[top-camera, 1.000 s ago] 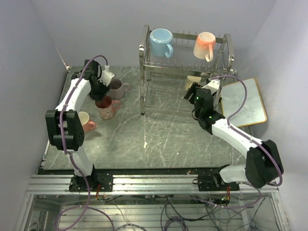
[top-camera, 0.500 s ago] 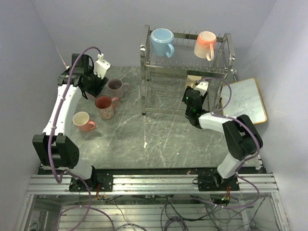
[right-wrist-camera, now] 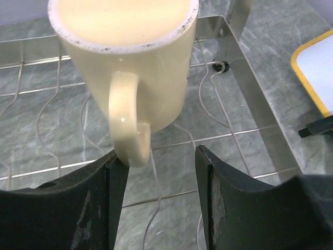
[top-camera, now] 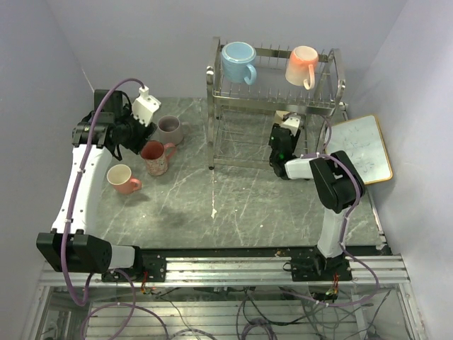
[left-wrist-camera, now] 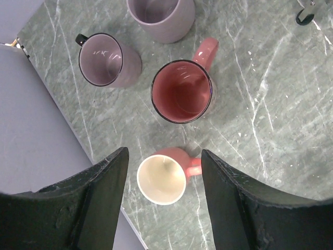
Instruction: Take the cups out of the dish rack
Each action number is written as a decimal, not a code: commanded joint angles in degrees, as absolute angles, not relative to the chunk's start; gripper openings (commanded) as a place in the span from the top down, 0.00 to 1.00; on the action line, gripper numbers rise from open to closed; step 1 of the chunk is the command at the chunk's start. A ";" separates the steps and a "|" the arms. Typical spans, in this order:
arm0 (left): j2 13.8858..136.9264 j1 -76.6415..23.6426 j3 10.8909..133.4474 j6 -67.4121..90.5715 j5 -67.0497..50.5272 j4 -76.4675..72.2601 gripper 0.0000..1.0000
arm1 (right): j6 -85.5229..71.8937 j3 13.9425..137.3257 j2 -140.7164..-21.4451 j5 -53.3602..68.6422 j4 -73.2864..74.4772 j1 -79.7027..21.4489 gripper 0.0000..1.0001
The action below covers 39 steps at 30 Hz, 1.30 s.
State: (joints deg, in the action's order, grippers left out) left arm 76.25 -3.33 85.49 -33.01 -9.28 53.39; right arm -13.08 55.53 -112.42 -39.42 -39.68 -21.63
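The chrome dish rack [top-camera: 272,106] holds a light blue mug [top-camera: 237,61] and a peach mug [top-camera: 301,66] on its top tier. My right gripper [top-camera: 283,138] is open inside the lower tier. A pale yellow mug [right-wrist-camera: 125,67] stands just ahead of it, and the mug's handle [right-wrist-camera: 127,125] touches the left finger's tip [right-wrist-camera: 106,172]. My left gripper [left-wrist-camera: 164,208] is open and empty above four mugs on the table: two mauve [left-wrist-camera: 106,61] [left-wrist-camera: 162,18], one red-pink [left-wrist-camera: 182,91] and one salmon [left-wrist-camera: 164,178].
A gold-framed whiteboard [top-camera: 361,149] lies right of the rack, and its corner shows in the right wrist view [right-wrist-camera: 317,67]. The rack's wire floor and posts surround my right gripper. The table's left edge and the wall are close to the salmon mug [top-camera: 122,178].
My left gripper has risen and drawn back to the left from the mugs. My right gripper has reached into the rack's lower tier up to the pale yellow mug.
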 commanded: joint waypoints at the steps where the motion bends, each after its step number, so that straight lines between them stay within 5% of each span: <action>1: 74.91 -3.59 84.05 -33.72 -11.03 54.21 0.32 | -9.58 57.87 -114.48 -38.53 -43.08 -20.30 0.48; 9: 74.36 -3.52 82.02 -32.36 -11.71 53.88 0.31 | -7.68 63.15 -119.04 -36.87 -41.32 -20.30 0.63; 16: 72.36 -3.52 80.75 -32.05 -11.73 53.79 0.31 | -9.07 61.49 -116.72 -37.37 -40.92 -20.54 1.00; 39: 66.45 -3.52 74.47 -31.29 -11.79 54.58 0.32 | -9.00 42.68 -99.25 -45.96 -48.54 -33.97 1.00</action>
State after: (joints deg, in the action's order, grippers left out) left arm 67.79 -3.33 75.00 -32.25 -10.66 54.02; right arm -8.97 44.29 -103.98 -41.71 -42.22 -32.10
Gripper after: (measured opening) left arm 0.684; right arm 0.145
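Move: The cream cup stands upside down on the rack's lower tier, its handle towards the right hand; the cup's middle is about 8 cm ahead of that hand, in line sideways and roughly 1 cm above. The orange cup sits on the upper tier almost straight over it, some 22 cm above the hand; the blue cup is up there too, about 19 cm to the left of the orange one. From the left hand, the cream cup lies roughly 20 cm ahead, 48 cm right and 18 cm lower. Forward about 3 cm goes the right hand to the cream cup's handle, where the fingers close and pinch it; then it draws straight back and increasingly left, some 9 cm back and 5 cm left, nearly level, turning slightly counter-clockwise. The open, empty left hand eases back over the unloaded cups and sinks a little. ##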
